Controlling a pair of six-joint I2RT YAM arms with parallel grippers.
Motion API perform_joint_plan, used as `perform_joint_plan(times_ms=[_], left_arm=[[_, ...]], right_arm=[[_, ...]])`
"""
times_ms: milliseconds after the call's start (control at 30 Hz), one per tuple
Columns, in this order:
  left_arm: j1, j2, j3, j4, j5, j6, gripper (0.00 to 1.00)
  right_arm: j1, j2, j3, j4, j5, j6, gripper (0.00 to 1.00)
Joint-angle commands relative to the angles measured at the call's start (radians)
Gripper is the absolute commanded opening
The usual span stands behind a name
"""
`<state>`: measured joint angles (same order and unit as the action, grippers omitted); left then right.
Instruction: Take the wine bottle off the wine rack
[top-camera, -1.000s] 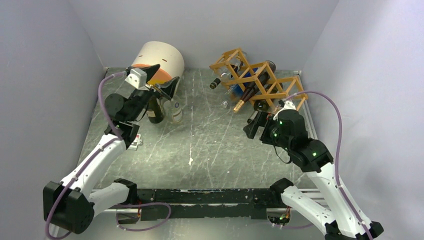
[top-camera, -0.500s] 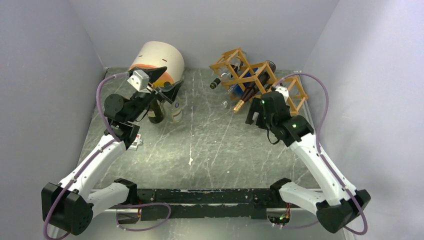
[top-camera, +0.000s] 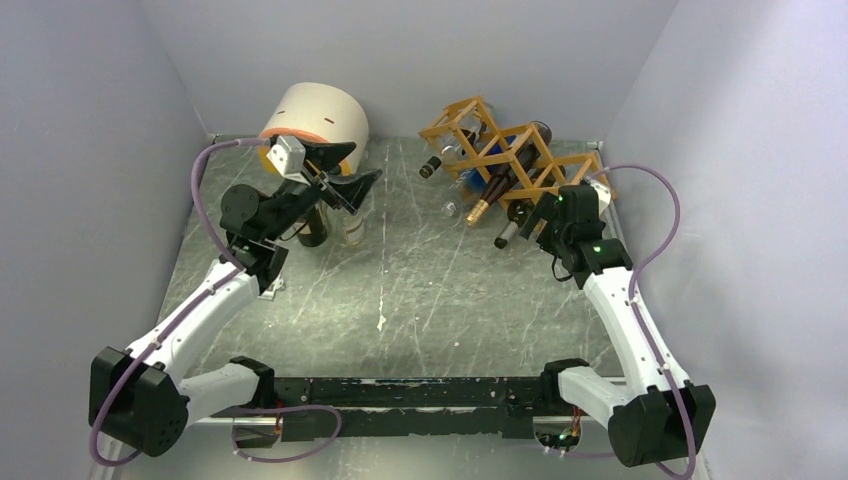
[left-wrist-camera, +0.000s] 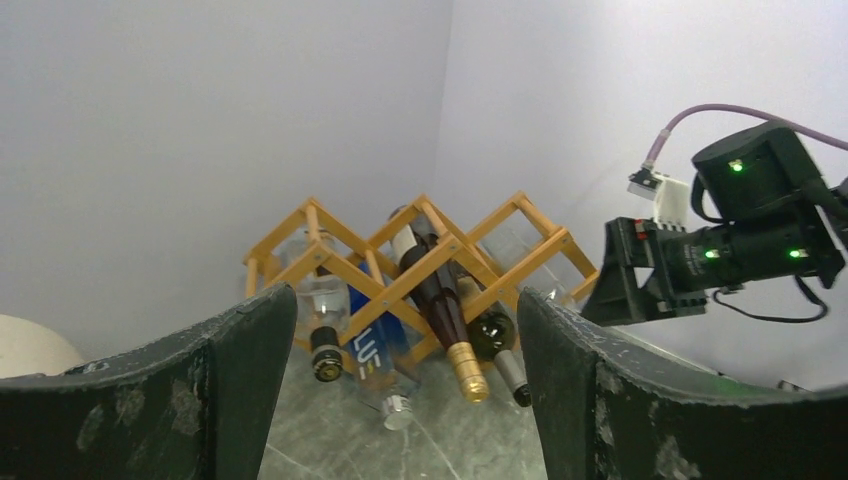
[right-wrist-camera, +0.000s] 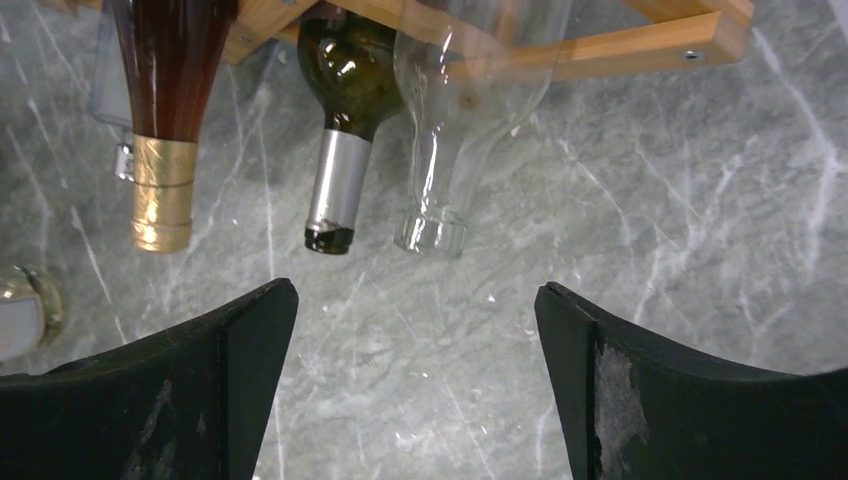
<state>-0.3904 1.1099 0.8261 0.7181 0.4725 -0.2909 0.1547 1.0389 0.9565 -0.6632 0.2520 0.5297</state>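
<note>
The wine rack, an orange-tan wooden lattice, stands at the back right with several bottles lying in it, necks toward the table's middle. In the right wrist view a gold-foil wine bottle, a dark green bottle with a silver neck and a clear glass bottle stick out of the rack. My right gripper is open just short of their mouths and touches none of them; from above the right gripper is beside the rack's near end. My left gripper is open and empty, raised at the back left, facing the rack.
A cream and orange cylinder stands in the back left corner. A dark upright bottle and a clear one stand below the left gripper. Grey walls close in on three sides. A small card lies by the left arm.
My right arm has swung back and right, up to the rack, its gripper now facing the bottle necks. The left gripper has shifted a little to the right.
</note>
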Motion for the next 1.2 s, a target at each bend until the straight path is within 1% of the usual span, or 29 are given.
perform_joint_plan(times_ms=[0,67,200,333,467,567,667,733,900,1033,1167], left_arm=[[-0.035,0.002,0.044,0.0,0.005,-0.037,0.84],[-0.053,-0.007,0.047,-0.016,-0.005,-0.008,0.84],[-0.081,-0.02,0.047,-0.03,-0.019,0.012,0.84],[-0.124,-0.023,0.044,-0.055,-0.047,0.084,0.84],[-0.146,-0.026,0.055,-0.093,-0.068,0.134,0.84],[-0.15,-0.031,0.048,-0.082,-0.068,0.13,0.84],[-0.154,-0.039,0.052,-0.093,-0.072,0.142,0.84],[-0.155,-0.041,0.042,-0.082,-0.08,0.14,0.84],[-0.163,-0.037,0.047,-0.072,-0.045,0.144,0.84],[-0.178,-0.043,0.037,-0.068,-0.059,0.165,0.85],[-0.18,-0.042,0.039,-0.076,-0.064,0.171,0.85]], right_arm=[[-0.035,-0.003,-0.044,0.161,-0.06,0.034,0.92],[-0.049,-0.005,-0.064,0.202,-0.074,0.043,0.89],[-0.074,-0.005,-0.111,0.289,-0.102,0.075,0.87],[-0.077,0.007,-0.148,0.32,-0.089,0.111,0.82],[-0.081,-0.021,-0.212,0.368,-0.05,0.137,0.82],[-0.088,-0.012,-0.233,0.419,-0.05,0.104,0.8],[-0.092,0.05,-0.215,0.401,-0.033,0.089,0.75],[-0.095,0.072,-0.213,0.412,-0.048,0.086,0.7],[-0.1,0.084,-0.245,0.481,-0.085,0.09,0.65],[-0.103,0.087,-0.256,0.502,-0.079,0.101,0.6],[-0.118,0.1,-0.262,0.517,-0.079,0.105,0.59]])
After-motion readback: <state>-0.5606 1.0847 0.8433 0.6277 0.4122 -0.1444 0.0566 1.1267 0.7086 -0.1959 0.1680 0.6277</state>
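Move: The clear bottle's neck, sticking out of the right-hand end of the rack, lies about 5 cm ahead of the right hand, 1 cm to its right and 6 cm below. The green bottle's silver neck is some 4 cm ahead, 5 cm left and 13 cm down; the gold neck of the dark bottle is about 6 cm ahead, 12 cm left and 11 cm down. From the left hand the clear neck is roughly 36 cm right, 2 cm ahead and 27 cm down. The clear bottle's neck is brought between the right hand's fingertips: the hand goes forward over it, then down about 5 cm, then forward again, some 4.5 cm ahead in all. Its tips tilt up slightly as the fingers narrow from nearly wide open to a bit over half, not yet gripping. The empty, open left hand eases about 5 cm right and back. ##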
